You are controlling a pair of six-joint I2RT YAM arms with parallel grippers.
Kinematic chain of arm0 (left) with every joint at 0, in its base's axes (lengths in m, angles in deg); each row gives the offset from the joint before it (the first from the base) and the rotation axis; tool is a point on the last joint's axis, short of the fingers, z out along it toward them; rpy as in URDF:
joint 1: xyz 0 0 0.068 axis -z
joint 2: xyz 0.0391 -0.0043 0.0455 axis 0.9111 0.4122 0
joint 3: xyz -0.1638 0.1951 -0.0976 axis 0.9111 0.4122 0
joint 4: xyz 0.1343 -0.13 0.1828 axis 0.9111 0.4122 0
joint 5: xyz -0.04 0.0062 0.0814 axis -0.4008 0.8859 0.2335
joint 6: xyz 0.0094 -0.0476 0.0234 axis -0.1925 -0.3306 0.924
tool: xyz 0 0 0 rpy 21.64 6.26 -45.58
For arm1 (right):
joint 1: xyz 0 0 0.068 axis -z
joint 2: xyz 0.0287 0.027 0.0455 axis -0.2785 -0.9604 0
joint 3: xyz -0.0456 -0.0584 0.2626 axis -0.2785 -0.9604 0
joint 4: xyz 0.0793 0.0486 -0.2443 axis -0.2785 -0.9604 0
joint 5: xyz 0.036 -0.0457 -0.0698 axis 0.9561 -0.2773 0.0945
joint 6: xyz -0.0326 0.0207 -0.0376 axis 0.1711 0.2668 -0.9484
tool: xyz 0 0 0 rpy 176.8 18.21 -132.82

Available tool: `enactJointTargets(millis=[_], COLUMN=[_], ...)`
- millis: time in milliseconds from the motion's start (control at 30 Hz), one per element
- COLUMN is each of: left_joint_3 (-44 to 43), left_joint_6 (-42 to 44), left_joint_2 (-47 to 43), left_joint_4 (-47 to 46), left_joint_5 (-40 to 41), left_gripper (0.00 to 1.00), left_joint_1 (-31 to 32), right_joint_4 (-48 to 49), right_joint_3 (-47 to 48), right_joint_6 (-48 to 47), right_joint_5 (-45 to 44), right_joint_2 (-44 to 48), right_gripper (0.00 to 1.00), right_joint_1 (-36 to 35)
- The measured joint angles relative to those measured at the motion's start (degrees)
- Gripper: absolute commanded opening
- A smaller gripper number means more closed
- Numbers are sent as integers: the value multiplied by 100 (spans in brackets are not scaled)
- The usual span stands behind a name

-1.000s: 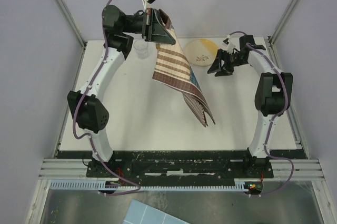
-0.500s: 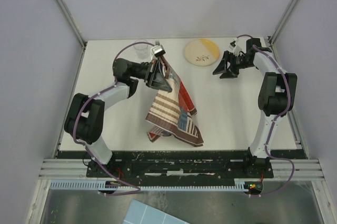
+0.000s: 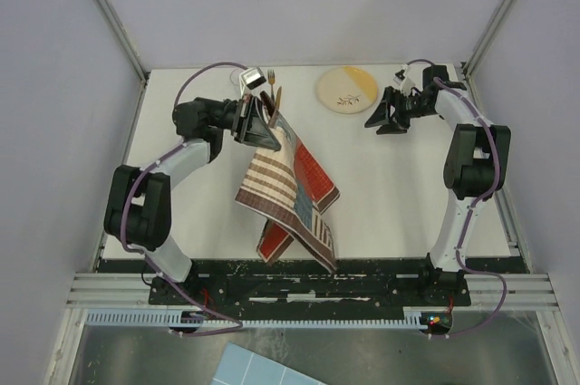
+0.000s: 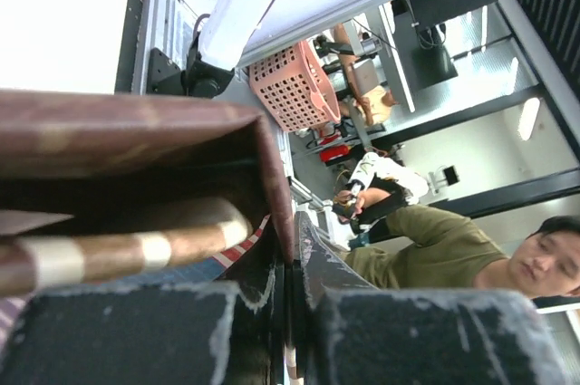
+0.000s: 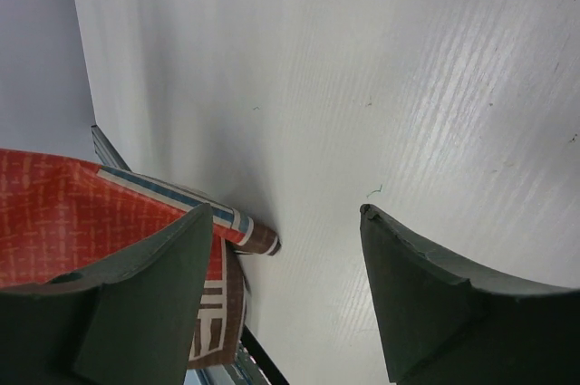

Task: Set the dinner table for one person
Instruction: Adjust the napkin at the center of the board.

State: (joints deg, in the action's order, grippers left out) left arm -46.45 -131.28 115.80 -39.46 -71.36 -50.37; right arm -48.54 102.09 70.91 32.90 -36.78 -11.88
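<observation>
My left gripper (image 3: 260, 124) is shut on the top edge of the red, blue and beige striped placemat (image 3: 288, 193). It holds the cloth up over the white dinner table (image 3: 408, 195), and the cloth's lower end droops toward the near edge. In the left wrist view the jaws (image 4: 292, 263) are pinched tight on the brown cloth edge (image 4: 272, 177). My right gripper (image 3: 384, 117) is open and empty, low over the far right of the table. In the right wrist view (image 5: 285, 231) it frames bare tabletop, with the placemat (image 5: 72, 213) at the left.
A round cream plate (image 3: 346, 89) lies at the far middle of the table. A fork (image 3: 269, 93) and another piece of cutlery lie just behind the left gripper. Metal frame rails run along the table's sides and near edge (image 3: 308, 267).
The left arm swung the placemat down from high at the far side, then pulled it left and back. The cloth now hangs unfolded toward the near edge. The right gripper shifted slightly farther right.
</observation>
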Motion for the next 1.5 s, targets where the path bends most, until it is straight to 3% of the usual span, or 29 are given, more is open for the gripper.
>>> enactJointTargets(millis=[167, 467, 700, 1100, 1367, 1500], left_joint_3=[-1115, -3237, -3735, -6035, -6443, -5386], left_joint_6=[4, -256, -50, 2514, 3053, 3547], left_joint_2=[442, 2033, 2568, 3287, 3239, 2706], left_joint_4=[9, -87, 166, 3676, 4033, 4068], left_joint_5=[4, 179, 566, 1364, 1670, 2035], left_gripper=[3, 3, 3, 3, 3, 3], left_joint_1=[55, 380, 907, 1167, 1274, 1281], right_joint_4=[20, 52, 68, 87, 96, 109], right_joint_3=[-4, -39, -55, -55, -72, -103], right_joint_6=[11, 33, 44, 44, 66, 79], right_joint_5=[0, 0, 0, 42, 46, 46], right_joint_2=[0, 0, 0, 0, 0, 0], right_gripper=[73, 73, 73, 72, 72, 72], right_joint_1=[0, 74, 155, 258, 297, 306])
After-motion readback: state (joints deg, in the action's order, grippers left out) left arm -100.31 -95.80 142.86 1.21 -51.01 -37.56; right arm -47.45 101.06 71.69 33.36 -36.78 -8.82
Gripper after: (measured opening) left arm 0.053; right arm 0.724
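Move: The left gripper, with the napkin already hanging from it, stands high; the board's centre lies roughly 10 cm ahead, 9 cm to its right and 31 cm below. Down on the board, the plate is about 34 cm ahead and 23 cm right, the knife and fork some 32 cm straight ahead, and the glass 35 cm ahead and 10 cm left. From the right gripper, the board's centre is about 11 cm back, 22 cm left and 11 cm down. Keep the left fingers shut on the napkin and swing it diagonally out and across towards the plate's side of the board: forward and up first, then mostly right, then climbing, about 15 cm right, 13 cm forward and 9 cm up in all. Tip the fingertips up some 15 degrees and roll the wrist as you go. Ease the empty, open right gripper about 2 cm right. ##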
